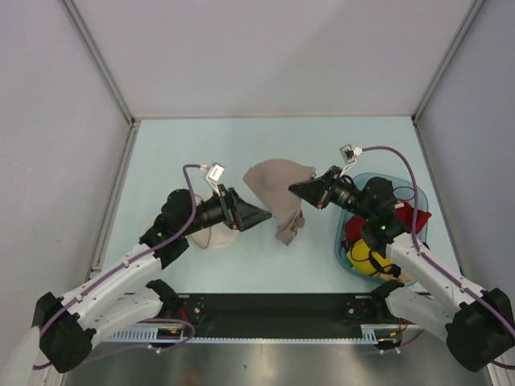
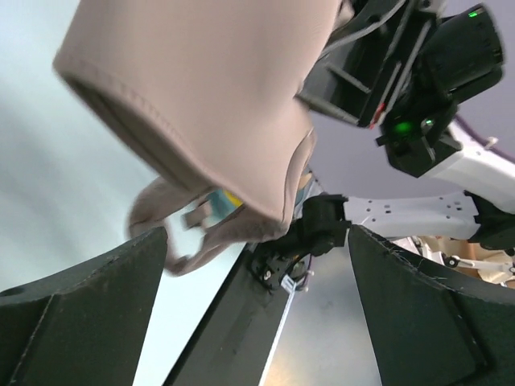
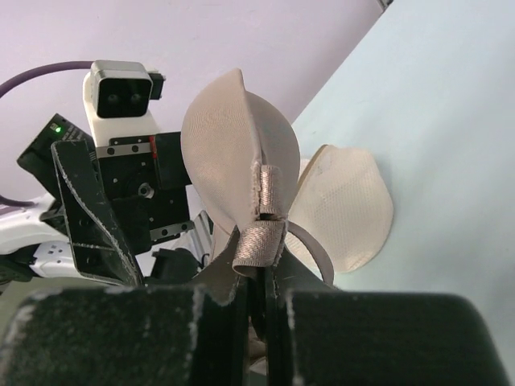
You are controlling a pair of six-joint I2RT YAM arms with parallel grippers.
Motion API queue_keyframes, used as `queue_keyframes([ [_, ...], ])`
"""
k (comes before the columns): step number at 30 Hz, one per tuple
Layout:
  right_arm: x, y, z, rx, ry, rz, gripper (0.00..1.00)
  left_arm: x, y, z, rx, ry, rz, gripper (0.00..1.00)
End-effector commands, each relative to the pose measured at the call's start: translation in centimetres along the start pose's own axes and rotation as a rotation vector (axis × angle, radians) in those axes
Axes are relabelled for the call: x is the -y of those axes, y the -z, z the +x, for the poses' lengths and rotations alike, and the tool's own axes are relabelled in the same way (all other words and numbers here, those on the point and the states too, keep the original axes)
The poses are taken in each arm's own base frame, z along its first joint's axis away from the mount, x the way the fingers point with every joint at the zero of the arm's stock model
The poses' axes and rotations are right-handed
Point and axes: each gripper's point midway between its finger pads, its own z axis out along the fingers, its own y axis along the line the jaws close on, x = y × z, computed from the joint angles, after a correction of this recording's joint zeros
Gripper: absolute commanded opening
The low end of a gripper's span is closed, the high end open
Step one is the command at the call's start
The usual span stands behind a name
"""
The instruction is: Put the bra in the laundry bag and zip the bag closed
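The taupe bra (image 1: 273,186) hangs above the table's middle, and my right gripper (image 1: 294,190) is shut on its edge. In the right wrist view the jaws (image 3: 261,269) pinch a strap loop, with one cup (image 3: 229,153) standing up above them. The cream mesh laundry bag (image 1: 211,239) lies on the table under my left wrist; it also shows as a bag (image 3: 350,209) beyond the bra. My left gripper (image 1: 264,215) is open just left of the hanging bra. Its dark fingers (image 2: 80,314) stand wide apart below the bra (image 2: 201,96), holding nothing.
A translucent teal basket (image 1: 412,191) sits at the right under my right arm. It holds a red garment (image 1: 416,217) and a yellow-and-black one (image 1: 362,257). Grey walls close in the table at the back and both sides.
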Motion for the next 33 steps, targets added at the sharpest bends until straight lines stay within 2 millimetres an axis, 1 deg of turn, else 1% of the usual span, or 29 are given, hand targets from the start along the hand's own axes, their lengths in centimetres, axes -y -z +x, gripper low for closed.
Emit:
queue_keyframes([
  [1,-3.4,0.1,-1.9,0.045,0.010,-0.090,0.00,3.6,-0.4,-2.0,0.056,-0.059,0.160,1.00],
  [2,-3.6,0.1,-1.8,0.042,0.005,-0.097,0.00,3.5,-0.8,-1.9,0.049,-0.055,0.159,1.00],
  [4,-4.1,0.2,-1.4,0.036,-0.002,-0.111,0.00,3.8,-1.1,-2.3,0.047,-0.057,0.171,0.98],
  [6,-4.5,0.5,-1.2,0.036,-0.021,-0.126,0.00,4.0,-1.5,-2.1,0.031,-0.052,0.196,0.95],
  [7,-4.6,0.5,-1.0,0.030,-0.030,-0.132,0.00,4.0,-1.6,-2.1,0.031,-0.047,0.201,0.92],
  [8,-4.9,0.6,-0.7,0.018,-0.033,-0.144,0.00,4.2,-1.6,-2.0,0.026,-0.039,0.215,0.76],
  [10,-5.0,0.6,-0.4,0.000,-0.041,-0.140,0.00,4.5,-1.6,-2.2,0.035,-0.040,0.231,0.55],
  [11,-4.8,0.7,-0.2,-0.009,-0.047,-0.127,0.00,4.6,-1.5,-2.2,0.037,-0.043,0.233,0.39],
  [12,-4.2,0.8,0.5,-0.039,-0.060,-0.099,0.00,4.6,-1.6,-2.4,0.035,-0.046,0.229,0.31],
  [13,-4.3,0.8,0.6,-0.059,-0.063,-0.091,0.01,4.8,-1.5,-2.5,0.034,-0.053,0.228,0.23],
  [14,-4.0,0.9,1.0,-0.081,-0.070,-0.075,0.05,4.7,-1.6,-2.5,0.032,-0.061,0.220,0.09],
  [15,-3.2,1.2,2.2,-0.133,-0.104,-0.026,0.15,4.6,-1.6,-2.7,0.031,-0.058,0.202,0.01],
  [17,-2.9,1.6,3.1,-0.186,-0.103,0.002,0.28,4.5,-1.7,-2.9,0.029,-0.065,0.185,0.00],
  [18,-2.1,2.3,4.3,-0.239,-0.136,0.052,0.41,4.4,-1.7,-2.9,0.022,-0.065,0.169,0.00],
  [20,-1.5,3.0,4.9,-0.273,-0.131,0.111,0.50,4.3,-1.6,-3.3,0.031,-0.092,0.145,0.00],
  [21,-0.9,3.8,5.8,-0.313,-0.153,0.159,0.60,4.1,-1.5,-3.5,0.036,-0.093,0.119,0.00],
  [22,-1.1,4.4,5.8,-0.315,-0.144,0.172,0.65,4.0,-1.5,-3.7,0.043,-0.103,0.108,0.00],
  [23,-0.9,4.8,5.4,-0.303,-0.123,0.209,0.69,4.1,-1.3,-4.0,0.053,-0.121,0.101,0.00],
  [24,-0.3,5.8,6.2,-0.334,-0.143,0.264,0.77,4.1,-1.3,-4.3,0.055,-0.129,0.087,0.00],
  [25,-0.4,6.4,6.0,-0.324,-0.133,0.286,0.81,4.0,-1.3,-4.6,0.066,-0.140,0.075,0.00],
  [26,0.2,6.9,5.8,-0.310,-0.123,0.335,0.84,3.9,-1.3,-4.7,0.067,-0.162,0.068,0.00],
  [27,0.6,7.8,6.3,-0.328,-0.136,0.378,0.90,4.1,-1.3,-5.0,0.068,-0.171,0.060,0.00],
  [28,0.6,8.2,6.3,-0.323,-0.141,0.397,0.92,4.0,-1.4,-5.0,0.063,-0.177,0.055,0.00],
  [29,0.3,8.6,6.2,-0.319,-0.143,0.394,0.94,4.0,-1.4,-5.1,0.059,-0.190,0.059,0.00],
  [30,-0.1,8.7,6.4,-0.317,-0.167,0.385,0.99,4.1,-1.6,-5.2,0.057,-0.192,0.063,0.00],
  [31,-0.6,8.7,6.5,-0.317,-0.180,0.362,1.00,4.2,-1.7,-5.2,0.056,-0.195,0.066,0.00],
  [32,-1.7,8.8,6.5,-0.316,-0.192,0.315,1.00,4.1,-1.8,-5.3,0.057,-0.193,0.065,0.00],
  [33,-2.7,8.4,6.1,-0.291,-0.218,0.269,1.00,4.2,-1.9,-5.5,0.058,-0.194,0.068,0.00],
])
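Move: The right hand holds the lifted bra near its upper right part, the bra's middle some 2 cm back, 3 cm left and 3 cm below that hand. From the open left hand, the middle is about 4 cm ahead, 3 cm right and roughly level. The laundry bag lies on the table about 15 cm left and 6 cm ahead of the left hand, 23 cm lower. The blue basket is about 27 cm right, 2 cm back and 23 cm below the right hand. While the right hand draws the held bra back about 2.5 cm towards it, the left hand eases some 2 cm right and 1 cm up, shuts its wide-open fingers on the bra's near left part, then lifts about 3 cm and edges forward with its grip kept. Only after the left fingers are shut does the right hand open wide and let go, backing off down, back and right by about 5 cm each way from the bra, its fingers tipping down some 25 degrees. ##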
